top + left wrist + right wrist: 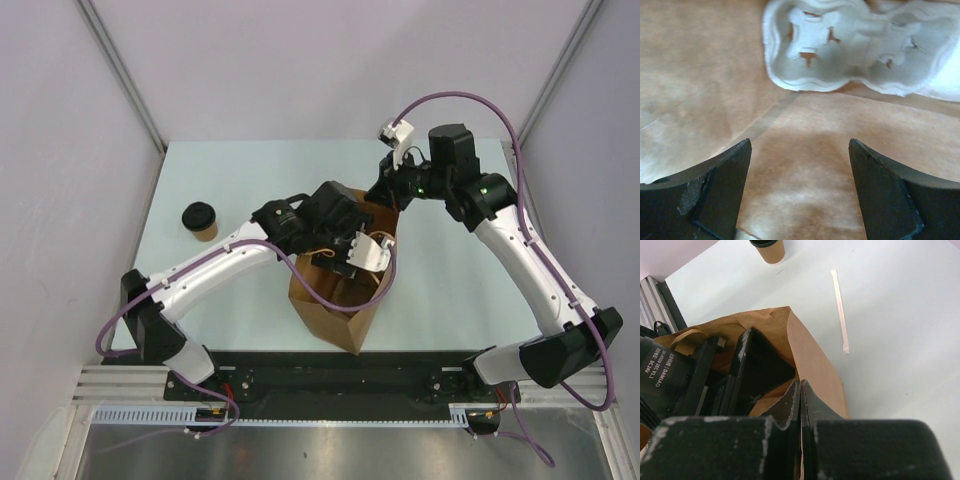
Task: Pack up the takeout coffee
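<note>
The takeout coffee (201, 220), a small tan cup with a black lid, stands on the table at the far left, apart from both arms; it also shows at the top of the right wrist view (769, 247). A brown paper bag (335, 310) stands upright at the centre. My left gripper (350, 248) reaches down into it, open and holding nothing (800, 142). Ahead of its fingers a pale pulp cup carrier (860, 55) lies on the bag's floor. My right gripper (388, 197) is shut on the bag's far rim (800, 381).
A paper-wrapped straw (840, 310) lies on the pale table (450, 290) beyond the bag. Grey walls close in the left and right sides, and the arm bases sit at the near edge.
</note>
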Tool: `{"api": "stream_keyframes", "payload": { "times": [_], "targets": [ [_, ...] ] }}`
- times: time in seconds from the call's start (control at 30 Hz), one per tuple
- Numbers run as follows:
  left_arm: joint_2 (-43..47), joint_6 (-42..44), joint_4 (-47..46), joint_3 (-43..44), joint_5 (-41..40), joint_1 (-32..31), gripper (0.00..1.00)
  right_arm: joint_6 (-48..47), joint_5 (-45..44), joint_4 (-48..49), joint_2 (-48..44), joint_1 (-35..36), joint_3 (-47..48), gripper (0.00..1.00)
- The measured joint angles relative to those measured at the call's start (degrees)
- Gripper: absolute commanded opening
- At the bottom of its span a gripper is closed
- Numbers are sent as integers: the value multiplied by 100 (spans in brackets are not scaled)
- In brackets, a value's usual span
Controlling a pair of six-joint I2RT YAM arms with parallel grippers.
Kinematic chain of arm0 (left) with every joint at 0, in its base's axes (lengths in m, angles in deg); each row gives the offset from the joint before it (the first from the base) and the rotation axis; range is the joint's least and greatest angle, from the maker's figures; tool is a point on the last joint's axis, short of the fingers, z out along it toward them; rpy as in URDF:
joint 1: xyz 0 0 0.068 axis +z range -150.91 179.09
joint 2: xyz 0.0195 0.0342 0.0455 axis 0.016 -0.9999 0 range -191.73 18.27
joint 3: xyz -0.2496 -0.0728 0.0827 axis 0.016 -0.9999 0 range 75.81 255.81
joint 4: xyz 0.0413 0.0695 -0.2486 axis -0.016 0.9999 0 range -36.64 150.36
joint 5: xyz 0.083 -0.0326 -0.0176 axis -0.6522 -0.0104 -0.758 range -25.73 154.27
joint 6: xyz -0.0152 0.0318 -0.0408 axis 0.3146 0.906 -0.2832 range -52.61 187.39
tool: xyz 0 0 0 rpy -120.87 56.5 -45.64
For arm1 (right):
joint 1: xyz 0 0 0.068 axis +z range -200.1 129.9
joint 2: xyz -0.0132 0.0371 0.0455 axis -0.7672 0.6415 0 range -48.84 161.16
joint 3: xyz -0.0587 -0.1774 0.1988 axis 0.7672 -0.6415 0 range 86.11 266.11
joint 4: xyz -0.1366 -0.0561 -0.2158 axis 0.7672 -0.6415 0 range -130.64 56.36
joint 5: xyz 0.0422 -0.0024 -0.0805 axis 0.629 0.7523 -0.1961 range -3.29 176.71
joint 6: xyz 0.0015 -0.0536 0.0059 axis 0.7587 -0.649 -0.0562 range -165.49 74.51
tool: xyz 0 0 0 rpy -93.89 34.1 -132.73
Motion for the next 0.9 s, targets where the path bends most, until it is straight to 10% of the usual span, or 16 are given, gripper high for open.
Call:
{"api": "stream_keyframes", "payload": {
  "times": [0.9],
  "targets": [
    [1067,306,-1010,-92,527,-162,85,-133,122,142,-9,-48,-168,0]
  ]
}}
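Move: The left hand is open down inside the paper bag; the coffee cup stands about 37 cm to its left, some 5 cm farther out and 16 cm lower. The cup holder lies roughly 12 cm below that hand, about 4 cm back and 3 cm right. The rim corner in the right fingers is some 10 cm above the left hand, 4 cm ahead and 4 cm right. The cup lies about 40 cm left of the right hand, 1 cm ahead and 27 cm below. The left hand, fingers open, draws up about 10 cm towards the bag's mouth while the right keeps the rim pinched. ##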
